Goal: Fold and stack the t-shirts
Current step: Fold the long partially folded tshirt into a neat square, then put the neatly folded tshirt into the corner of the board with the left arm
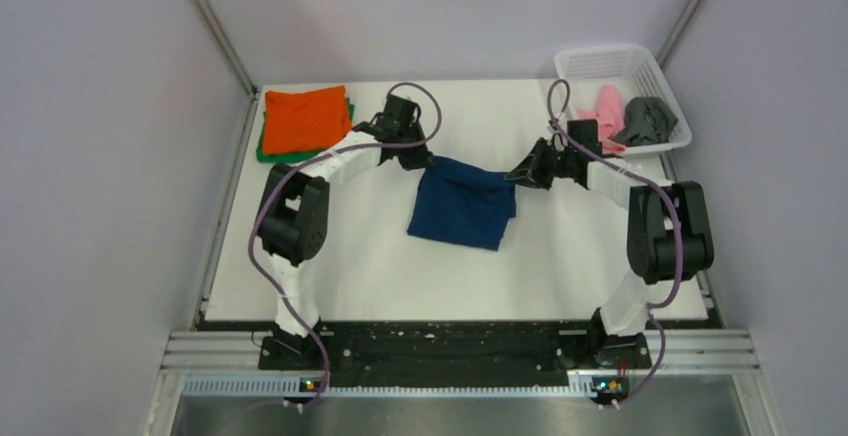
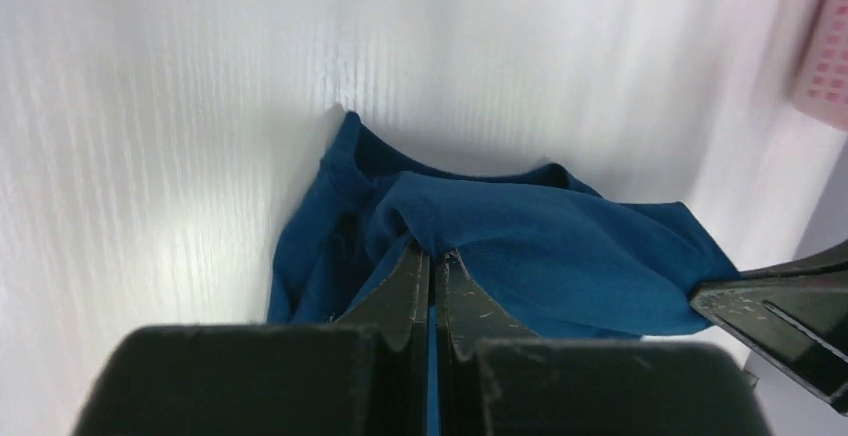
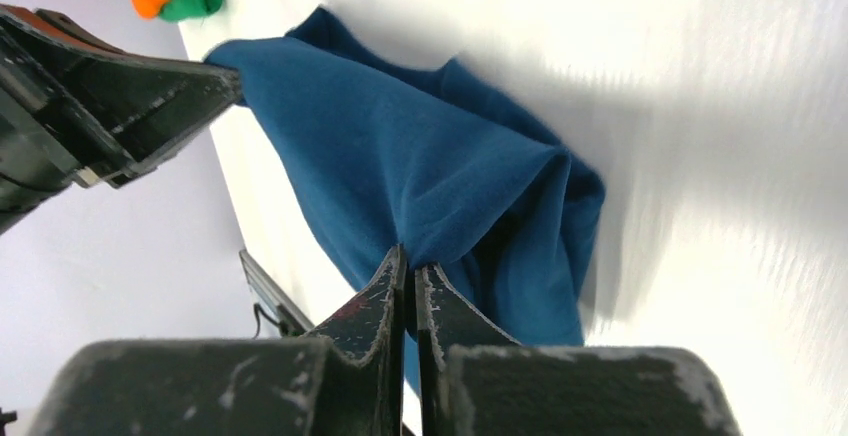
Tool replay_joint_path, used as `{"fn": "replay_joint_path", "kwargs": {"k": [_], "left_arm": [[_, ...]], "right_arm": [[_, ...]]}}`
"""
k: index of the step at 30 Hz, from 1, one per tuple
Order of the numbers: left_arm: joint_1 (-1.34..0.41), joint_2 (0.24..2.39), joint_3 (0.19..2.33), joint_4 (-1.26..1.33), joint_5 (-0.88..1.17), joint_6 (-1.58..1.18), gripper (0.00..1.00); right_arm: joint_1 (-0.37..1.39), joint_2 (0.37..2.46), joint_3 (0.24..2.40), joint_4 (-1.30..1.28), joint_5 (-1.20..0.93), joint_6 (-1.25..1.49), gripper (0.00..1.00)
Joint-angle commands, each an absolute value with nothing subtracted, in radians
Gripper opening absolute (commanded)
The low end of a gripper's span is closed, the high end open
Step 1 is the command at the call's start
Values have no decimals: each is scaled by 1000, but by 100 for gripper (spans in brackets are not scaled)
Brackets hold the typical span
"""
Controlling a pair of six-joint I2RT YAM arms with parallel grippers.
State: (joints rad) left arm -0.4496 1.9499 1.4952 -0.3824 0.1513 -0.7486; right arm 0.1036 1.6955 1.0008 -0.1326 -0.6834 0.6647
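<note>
A navy blue t-shirt (image 1: 463,206) hangs between my two grippers over the middle of the white table; its print is hidden. My left gripper (image 1: 428,159) is shut on its far left corner, as the left wrist view shows (image 2: 433,253). My right gripper (image 1: 518,174) is shut on its far right corner, seen in the right wrist view (image 3: 410,268). The shirt's lower part (image 2: 330,246) rests on the table. A folded orange t-shirt (image 1: 304,118) lies on a folded green t-shirt (image 1: 266,152) at the far left. A pink t-shirt (image 1: 606,108) and a dark grey t-shirt (image 1: 646,119) lie in the basket.
The white mesh basket (image 1: 610,61) stands at the table's (image 1: 400,276) far right corner. Grey walls enclose the table on the left, back and right. The arm bases sit on a black rail (image 1: 440,341) at the near edge.
</note>
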Motion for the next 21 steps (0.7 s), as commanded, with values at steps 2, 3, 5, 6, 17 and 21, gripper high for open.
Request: {"fn": "replay_joint_path", "kwargs": {"k": [2,3,5,6,17,21], "left_arm": [[-436,2070,1618,-427,181,-728,12],[-434,2085,1633,-428,184,-727,21],[-430,2108,1663,-436,184,-724,40],[-427,2112,1679,-445,184,-720,51],[-423,1894,1473,-403,183,-653,99],[-423,1922,1438,-404,266,-615,99]], "right_arm": [[66,1797,1081,-33,-657,658,10],[62,1823,1091,-28,-649,664,17],[51,1855,1129,-29,-637,674,35],[46,1864,1143,-33,-627,674,43],[97,1567,1000,-75,-536,604,99],[147,1490,909,-51,-610,609,99]]}}
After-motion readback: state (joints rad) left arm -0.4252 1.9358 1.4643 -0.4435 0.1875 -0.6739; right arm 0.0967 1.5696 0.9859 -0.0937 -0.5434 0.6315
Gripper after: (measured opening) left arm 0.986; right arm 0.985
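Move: The blue t-shirt's raised far edge is already pinched at both ends; its left corner's resting spot lies about 2 cm ahead of the left hand and 5 below. The right corner's spot is some 4 cm ahead of the right hand, 2 to its right and 4 below. The orange t-shirt stack sits about 27 cm left of and 8 beyond the left hand. The basket is roughly 26 cm right of and 17 ahead of the right hand, about level in height. The t-shirt's far edge is laid down and released: the left hand sinks about 4.5 cm with a slight forward drift, while the right reaches 5 cm forward, easing down and to its right. Both grippers spread wide during this, then back off, the left rising some 3 cm and drawing back, the right lifting about 7 cm and drawing back. ##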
